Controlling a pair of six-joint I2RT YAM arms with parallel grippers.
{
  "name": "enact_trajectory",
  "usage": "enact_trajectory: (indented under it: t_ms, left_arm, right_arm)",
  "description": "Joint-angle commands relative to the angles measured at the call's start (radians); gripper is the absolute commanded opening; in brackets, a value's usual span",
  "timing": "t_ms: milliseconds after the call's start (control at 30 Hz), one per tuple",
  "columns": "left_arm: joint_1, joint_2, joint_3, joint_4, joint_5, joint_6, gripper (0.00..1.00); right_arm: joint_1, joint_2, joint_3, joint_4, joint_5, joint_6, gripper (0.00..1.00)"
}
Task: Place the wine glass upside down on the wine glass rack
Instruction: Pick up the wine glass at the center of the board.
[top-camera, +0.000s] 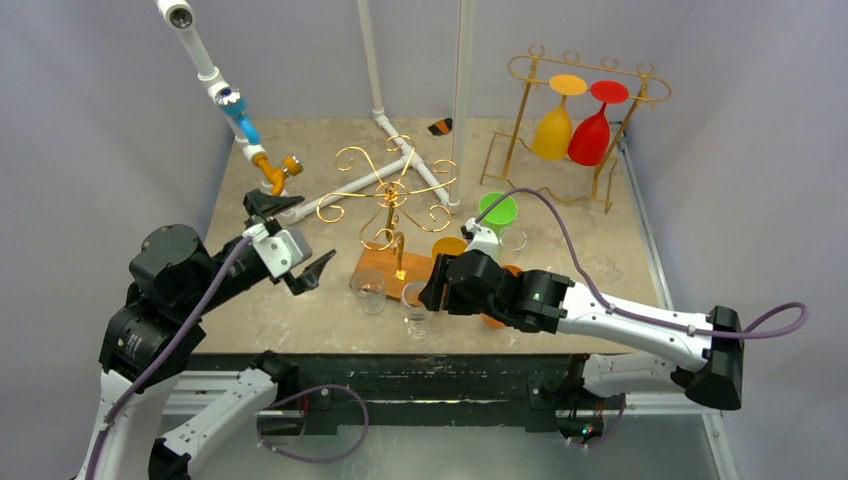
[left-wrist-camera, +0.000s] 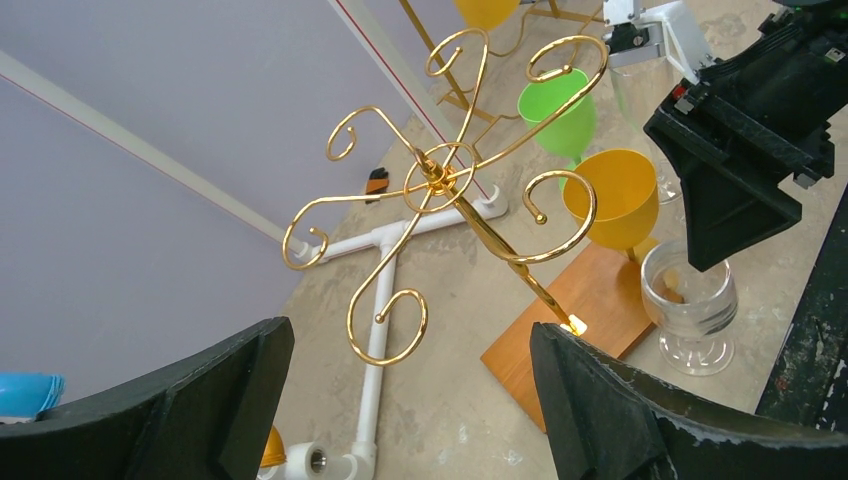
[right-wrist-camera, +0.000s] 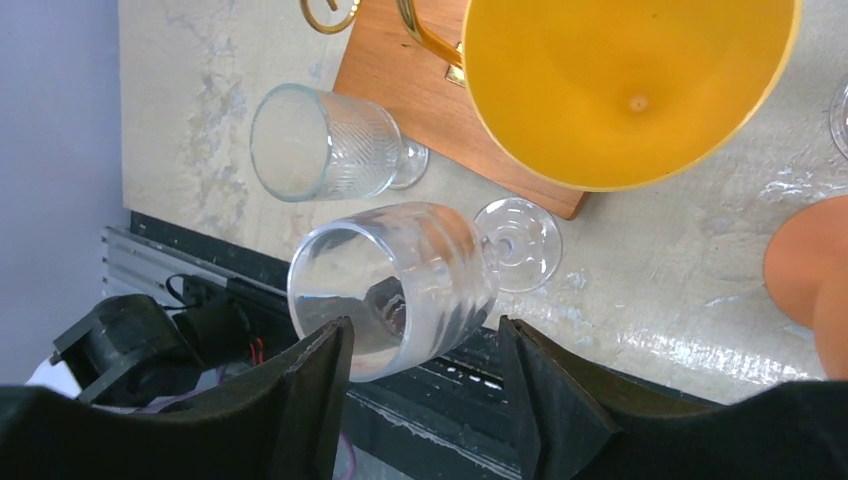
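A clear wine glass (top-camera: 415, 310) stands near the table's front edge, beside the wooden base. In the right wrist view its bowl (right-wrist-camera: 400, 280) lies just beyond the fingers of my right gripper (right-wrist-camera: 422, 330). The left finger meets the rim and the right finger stands a little off, so the jaws are open at the rim. The gold wine glass rack (top-camera: 520, 120) stands at the back right. A yellow glass (top-camera: 553, 130) and a red glass (top-camera: 591, 135) hang upside down in it. My left gripper (top-camera: 303, 236) hovers wide open and empty, left of the gold scroll stand (left-wrist-camera: 440, 180).
A second clear glass (top-camera: 369, 288) stands left of the first. A yellow glass (right-wrist-camera: 620, 90), a green glass (top-camera: 497, 210) and another clear glass (top-camera: 513, 240) crowd round the stand's wooden base (top-camera: 385, 268). White pipes (top-camera: 400, 165) cross the table's middle.
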Motion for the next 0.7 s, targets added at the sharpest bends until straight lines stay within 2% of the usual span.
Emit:
enact_trajectory:
  t_ms: [0, 167, 300, 433, 667]
  left_arm:
    - [-0.001, -0.008, -0.001, -0.031, -0.052, -0.051, 0.95]
    - [-0.003, -0.015, -0.002, -0.03, -0.05, -0.036, 0.95]
    - [-0.002, -0.016, 0.002, -0.026, -0.044, -0.04, 0.95]
    - [-0.003, -0.018, -0.003, -0.024, -0.035, -0.043, 0.95]
    - [-0.002, -0.019, -0.007, -0.012, -0.022, -0.051, 0.95]
  right_arm:
    - [0.005, 0.015, -0.029, 0.029, 0.053, 0.044, 0.62]
    - [0.008, -0.006, -0.054, -0.026, 0.073, 0.053, 0.57]
    - [0.008, -0.022, -0.054, -0.094, 0.079, 0.039, 0.47]
    - [0.007, -0.037, -0.033, -0.148, 0.091, 0.018, 0.43]
    - [0.008, 0.018, -0.01, -0.161, 0.073, 0.007, 0.29]
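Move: Just to the left of the right hand, about 3 cm over and level fore and aft, stands the clear wine glass, its middle some 9 cm lower. The textured glass is about 11 cm left of it and 3 cm farther out; the yellow glass stands 9 cm ahead of the right hand and 5 cm right, the orange one 3 cm ahead and 15 cm right. From the left hand the clear glass lies level ahead, some 18 cm right and 31 cm below. Sinking first, then going right and further down, the right hand travels about 3.5 cm each way at the clear wine glass's rim. The fingers close to roughly half their starting gap around the right-hand wall of its bowl, one inside the mouth and one outside, while the hand rolls some 10 degrees, left side down. ##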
